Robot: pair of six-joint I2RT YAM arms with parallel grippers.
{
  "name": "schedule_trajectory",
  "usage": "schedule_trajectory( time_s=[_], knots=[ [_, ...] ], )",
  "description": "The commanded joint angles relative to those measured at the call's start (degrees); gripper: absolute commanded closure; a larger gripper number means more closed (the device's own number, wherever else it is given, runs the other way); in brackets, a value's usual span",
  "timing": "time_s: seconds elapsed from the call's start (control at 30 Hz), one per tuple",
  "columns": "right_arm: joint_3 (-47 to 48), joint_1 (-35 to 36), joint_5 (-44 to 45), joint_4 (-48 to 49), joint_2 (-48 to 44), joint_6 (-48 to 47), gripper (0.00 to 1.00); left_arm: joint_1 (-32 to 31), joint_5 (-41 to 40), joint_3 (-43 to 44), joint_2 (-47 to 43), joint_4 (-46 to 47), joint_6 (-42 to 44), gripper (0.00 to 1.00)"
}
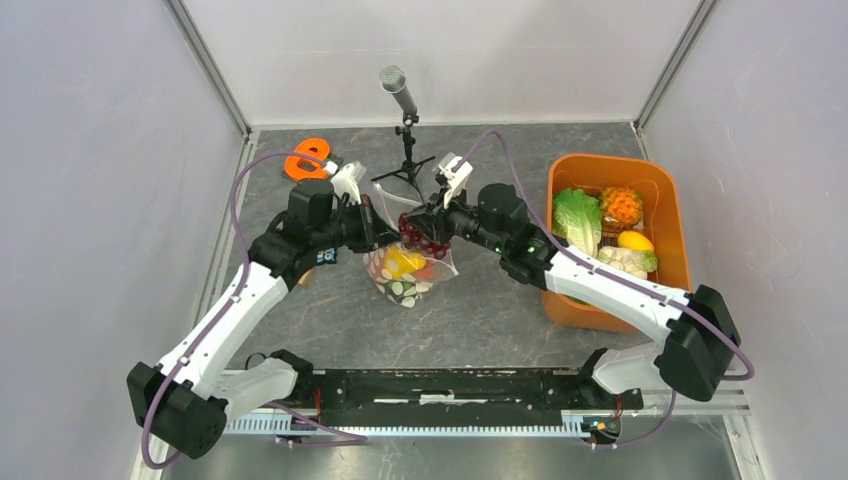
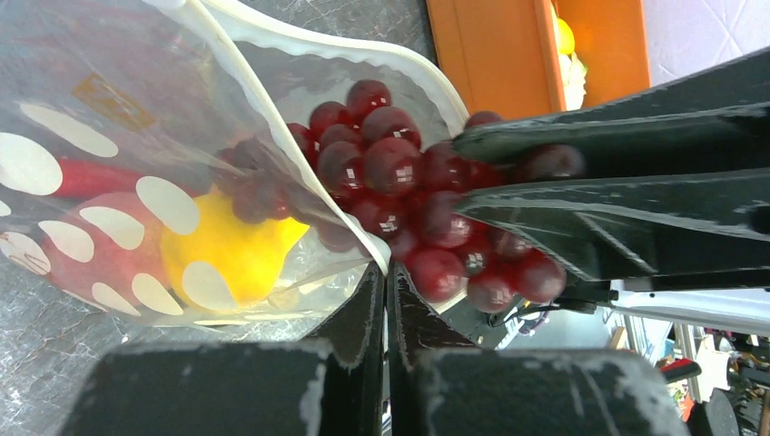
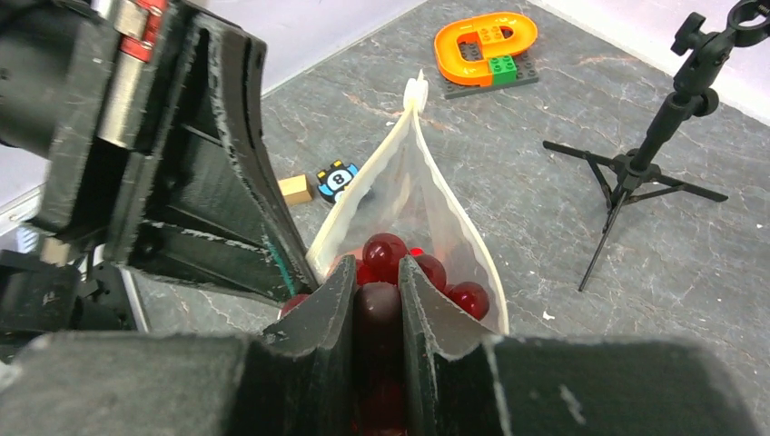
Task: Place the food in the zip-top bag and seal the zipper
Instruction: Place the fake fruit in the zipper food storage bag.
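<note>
The zip-top bag [image 1: 405, 278] hangs in the middle of the table with its mouth held up. My left gripper [image 1: 377, 235] [image 2: 385, 272] is shut on the zipper [image 2: 272, 123] at the near edge of the mouth. A yellow piece [image 2: 231, 250] and a red piece [image 2: 91, 177] of the food lie inside behind the white dots. My right gripper [image 1: 426, 228] [image 3: 375, 272] is shut on the dark purple grape bunch [image 2: 390, 182] [image 3: 384, 250] and holds it in the open mouth, between the two zipper [image 3: 359, 204] edges.
At the right stands an orange tub [image 1: 560, 180] holding lettuce [image 1: 577, 220], a pineapple [image 1: 621, 207] and a yellow piece [image 1: 633, 241]. Just behind the bag is a microphone stand [image 1: 405, 130] [image 3: 636, 163]. An orange toy block [image 1: 305, 160] [image 3: 484, 41] lies at back left.
</note>
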Motion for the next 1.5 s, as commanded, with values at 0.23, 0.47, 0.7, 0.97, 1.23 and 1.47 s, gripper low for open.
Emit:
schedule_trajectory(
  time_s=[0.23, 0.47, 0.7, 0.97, 1.23, 1.47],
  knots=[
    [-1.1, 1.9, 5.3, 19.1, 0.4, -0.2, 0.95, -0.2, -1.0, 3.1, -2.5, -1.0, 1.0, 0.98],
    [-0.4, 2.0, 2.6, 18.3, 3.9, 1.1, 0.95, -0.2, -3.9, 2.9, -3.9, -2.1, 1.3, 0.98],
    [2.9, 2.3, 2.8, 17.6, 9.2, 0.4, 0.90, -0.2, -6.4, 2.7, -5.1, -2.2, 0.9, 0.98],
    [5.2, 2.4, 4.7, 19.3, 11.7, 0.8, 0.90, -0.2, -10.1, 2.4, -7.2, -2.9, 0.7, 0.98],
    [7.9, 3.2, 3.2, 17.8, 14.0, 0.3, 0.81, -0.2, -12.8, 2.2, -8.2, -3.6, 0.4, 0.98],
    [12.8, 3.5, -0.3, 10.9, 16.1, -1.5, 0.43, -0.2, -14.1, 1.7, -8.3, -3.9, -0.1, 0.98]
  ],
)
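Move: Just above the bag mouth, the right hand holds the grapes, already hanging partly inside. The mouth's middle lies some 4 cm below it, 1 cm to its left and 1 cm back. The left fingers pinch the rim about 3 cm back, 4 cm left and 4 cm lower; the yellow fruit sits in the pouch about 5 cm back, 2 cm left, 12 cm down. From the left hand, the mouth's middle is about 2 cm forward and 4 cm right, level. Working the grapes deeper into the bag, the right hand carries them about 7 cm left and 3 cm forward, rising a little, dipping some 5 cm through the mouth and easing back up; its fingers part only at the very end, inside the rim. Meanwhile the left hand keeps its pinch, drawing the rim nearly 4 cm left and slightly up while turning about 10 degrees counter-clockwise. ##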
